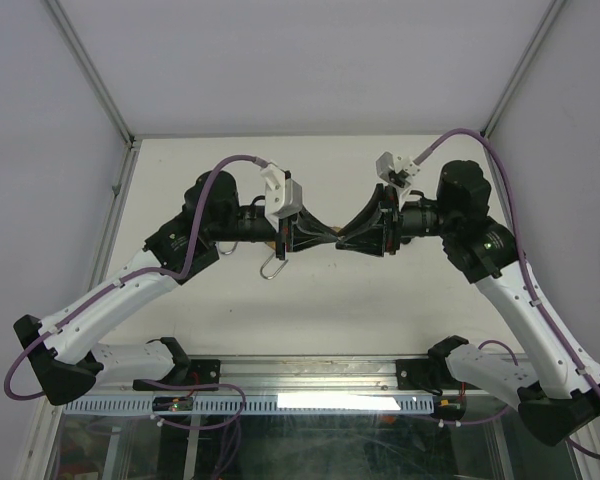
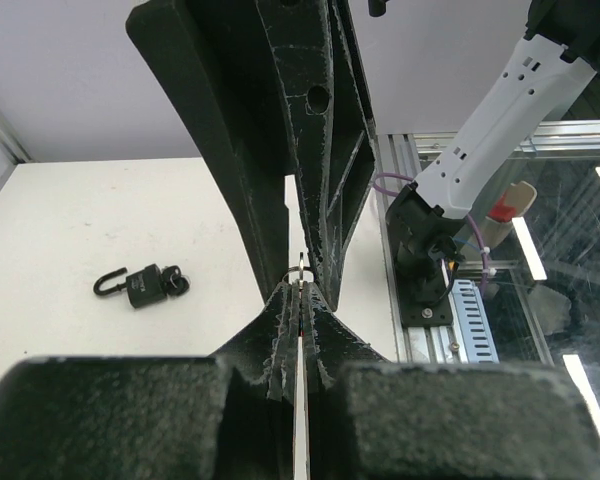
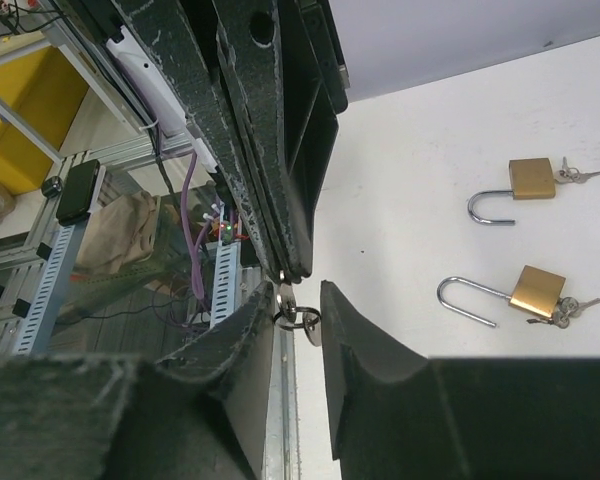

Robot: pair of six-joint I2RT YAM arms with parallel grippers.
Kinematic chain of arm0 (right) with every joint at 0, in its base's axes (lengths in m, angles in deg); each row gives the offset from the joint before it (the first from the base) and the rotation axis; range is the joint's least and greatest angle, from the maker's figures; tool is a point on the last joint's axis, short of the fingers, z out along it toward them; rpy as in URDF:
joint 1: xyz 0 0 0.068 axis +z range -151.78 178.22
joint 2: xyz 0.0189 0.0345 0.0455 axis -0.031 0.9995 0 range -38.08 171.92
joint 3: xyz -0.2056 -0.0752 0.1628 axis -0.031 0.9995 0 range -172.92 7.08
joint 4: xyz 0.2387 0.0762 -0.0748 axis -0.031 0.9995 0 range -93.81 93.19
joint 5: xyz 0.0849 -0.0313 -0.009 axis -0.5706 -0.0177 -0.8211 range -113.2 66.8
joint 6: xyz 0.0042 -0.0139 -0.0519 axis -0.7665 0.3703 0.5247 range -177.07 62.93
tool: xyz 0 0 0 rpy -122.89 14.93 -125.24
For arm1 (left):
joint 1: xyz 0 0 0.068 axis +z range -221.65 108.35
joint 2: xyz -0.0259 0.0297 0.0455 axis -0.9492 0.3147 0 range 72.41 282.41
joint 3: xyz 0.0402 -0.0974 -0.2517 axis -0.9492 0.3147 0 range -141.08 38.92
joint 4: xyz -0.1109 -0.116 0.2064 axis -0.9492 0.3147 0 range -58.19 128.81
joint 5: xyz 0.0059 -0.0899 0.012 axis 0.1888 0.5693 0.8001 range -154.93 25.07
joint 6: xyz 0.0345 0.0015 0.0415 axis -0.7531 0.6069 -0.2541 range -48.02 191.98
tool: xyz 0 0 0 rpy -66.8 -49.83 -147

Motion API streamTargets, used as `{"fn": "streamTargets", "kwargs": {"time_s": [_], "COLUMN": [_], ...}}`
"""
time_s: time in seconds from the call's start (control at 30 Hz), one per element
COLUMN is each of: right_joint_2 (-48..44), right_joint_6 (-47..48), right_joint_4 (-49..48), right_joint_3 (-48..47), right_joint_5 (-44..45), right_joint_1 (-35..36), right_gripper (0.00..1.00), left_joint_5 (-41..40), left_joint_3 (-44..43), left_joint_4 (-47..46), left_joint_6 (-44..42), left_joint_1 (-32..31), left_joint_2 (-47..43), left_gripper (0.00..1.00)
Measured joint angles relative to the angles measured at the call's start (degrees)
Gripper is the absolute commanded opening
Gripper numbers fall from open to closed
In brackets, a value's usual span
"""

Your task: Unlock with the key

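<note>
My left gripper (image 1: pixel 328 236) and right gripper (image 1: pixel 348 238) meet tip to tip above the table's middle. In the left wrist view the left gripper (image 2: pixel 302 288) is shut on a thin key (image 2: pixel 301 400), and its ring (image 2: pixel 300 263) pokes out at the tips. In the right wrist view the right gripper (image 3: pixel 298 300) has closed in on the key ring (image 3: pixel 302 320), which bridges the narrow gap between its jaws. A second key (image 3: pixel 314 332) lies against one finger. The lock for this key cannot be told from the padlocks on the table.
Two brass padlocks (image 3: pixel 531 178) (image 3: pixel 538 290) lie on the table with shackles open and keys in them. A black padlock (image 2: pixel 145 287) with keys lies farther off. One shackle (image 1: pixel 273 268) shows under the left gripper. The aluminium rail (image 1: pixel 310 403) runs along the near edge.
</note>
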Motion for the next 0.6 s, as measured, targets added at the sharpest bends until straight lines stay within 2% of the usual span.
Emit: {"fn": "streamTargets", "kwargs": {"time_s": [0.13,0.6], "right_joint_2": [0.0,-1.9], "right_joint_6": [1.1,2.9], "right_joint_4": [1.4,1.4], "right_joint_3": [-0.2,-0.2], "right_joint_5": [0.0,0.1], "right_joint_1": [0.0,0.0], "right_gripper": [0.00,0.00], "left_joint_5": [0.0,0.0], "left_joint_3": [0.0,0.0], "left_joint_4": [0.1,-0.2], "left_joint_6": [-0.1,0.2], "left_joint_1": [0.0,0.0], "left_joint_2": [0.0,0.0], "left_gripper": [0.00,0.00]}}
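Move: The shut left fingers already hold a key with its ring; it sits about 1 cm left of and 1 cm behind the right hand, level with it, and 1 cm to the right of the left hand. Roughly 36 cm below the right hand lie the small brass padlock, 18 cm ahead and 1 cm right, a brass padlock 15 cm ahead and 13 cm left, and the black padlock 17 cm ahead and 17 cm right. The right fingers close at the held key and ring, then ease back, right and up under 1 cm each. ##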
